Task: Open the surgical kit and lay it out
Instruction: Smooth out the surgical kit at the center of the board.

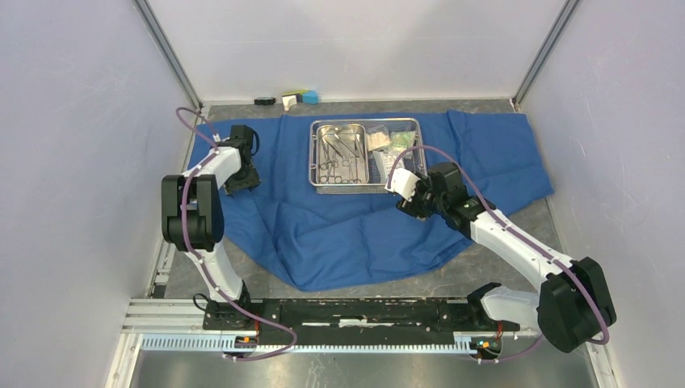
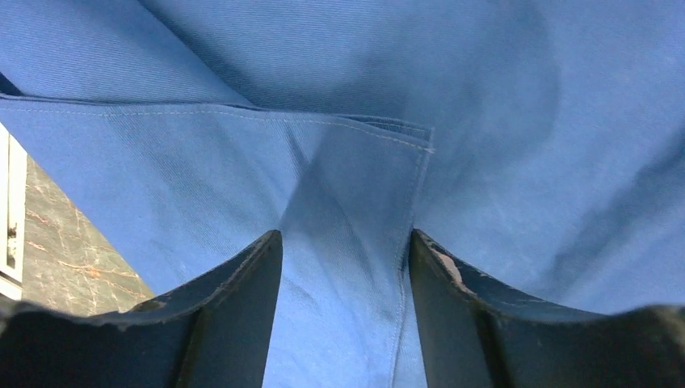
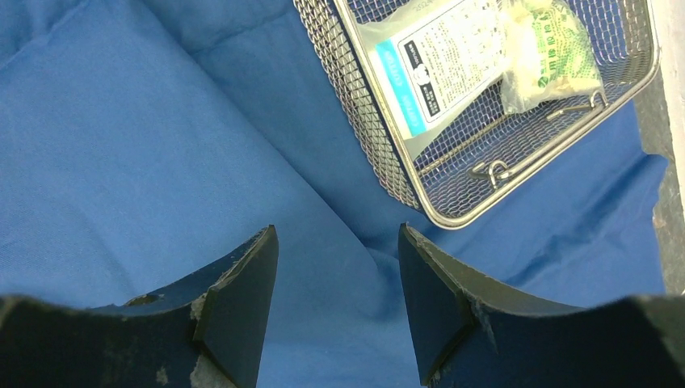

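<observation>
The blue cloth wrap (image 1: 323,226) lies spread over the table, rumpled along its near edge. On its far middle stands the steel mesh tray (image 1: 367,187), holding an inner pan (image 1: 317,153) of slim metal instruments (image 1: 339,158) and clear packets (image 1: 389,140). My left gripper (image 1: 242,184) is low at the cloth's left edge. In the left wrist view it (image 2: 343,242) stands open, astride a folded, hemmed corner of the cloth (image 2: 355,186). My right gripper (image 1: 406,202) hovers open over the cloth just before the tray's near right corner (image 3: 452,214), nothing between its fingers. Three packets (image 3: 440,65) show in the mesh.
Small items, one black (image 1: 263,101) and a white, yellow and blue cluster (image 1: 299,99), lie at the table's back edge. White walls close in left and right. Bare grey tabletop (image 1: 501,259) shows near the right arm. The arms' mounting rail (image 1: 347,311) runs along the near edge.
</observation>
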Available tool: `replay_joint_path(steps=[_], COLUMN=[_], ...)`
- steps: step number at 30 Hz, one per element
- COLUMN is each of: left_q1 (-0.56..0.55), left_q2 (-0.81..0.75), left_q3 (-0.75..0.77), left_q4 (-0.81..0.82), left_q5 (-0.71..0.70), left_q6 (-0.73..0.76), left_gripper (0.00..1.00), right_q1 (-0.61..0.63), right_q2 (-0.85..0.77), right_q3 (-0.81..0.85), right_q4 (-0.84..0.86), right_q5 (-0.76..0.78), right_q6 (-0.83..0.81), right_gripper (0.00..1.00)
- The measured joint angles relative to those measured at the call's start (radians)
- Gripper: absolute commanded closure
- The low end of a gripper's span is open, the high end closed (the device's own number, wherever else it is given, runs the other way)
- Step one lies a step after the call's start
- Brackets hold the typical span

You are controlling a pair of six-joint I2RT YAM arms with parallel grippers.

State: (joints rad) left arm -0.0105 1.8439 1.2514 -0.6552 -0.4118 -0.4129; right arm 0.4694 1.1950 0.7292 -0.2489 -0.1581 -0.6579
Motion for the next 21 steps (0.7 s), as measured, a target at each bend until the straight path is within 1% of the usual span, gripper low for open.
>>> replay_joint_path(steps=[6,11,15,21], left_q1=[0.080,0.116,0.130,0.138], left_q2=[0.000,-0.010,-0.031,-0.113], left_q3=[-0.026,-0.060,-0.067,-0.104], left_q4=[0.021,0.055,0.060,0.064], left_q5=[0.052,0.103,0.129,0.153], left_q6=[-0.003,-0.003,-0.002,0.008], left_gripper=[0.60,0.82,0.97,0.98], right_q1=[0.000,0.000,0.000,0.000], right_q2=[0.007,0.014,0.014,0.018], right_q3=[-0.007,-0.007,-0.007,-0.007], right_q4=[0.000,0.000,0.000,-0.001], right_q5=[0.000,-0.002,-0.003,-0.003], right_q6=[-0.006,-0.014,-0.020,-0.022], right_gripper=[0.37,0.37,0.37,0.37])
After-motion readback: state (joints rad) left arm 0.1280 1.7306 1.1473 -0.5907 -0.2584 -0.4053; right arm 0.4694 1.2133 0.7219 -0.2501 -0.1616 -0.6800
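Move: The folded-over corner of the drape lies almost under the left fingers, about 3 cm ahead, 3 cm right and 1 cm below. The steel basket is centred some 37 cm right and 11 cm ahead of the left hand, roughly level in height; the side rail runs about 13 cm to its left, level with it front to back. From the waiting right hand, that corner is about 45 cm left, 10 cm ahead and 8 cm down. Left hand slides 2.5 cm left and slightly back, dips, pinches the drape flap shut, then rises about 2 cm. ##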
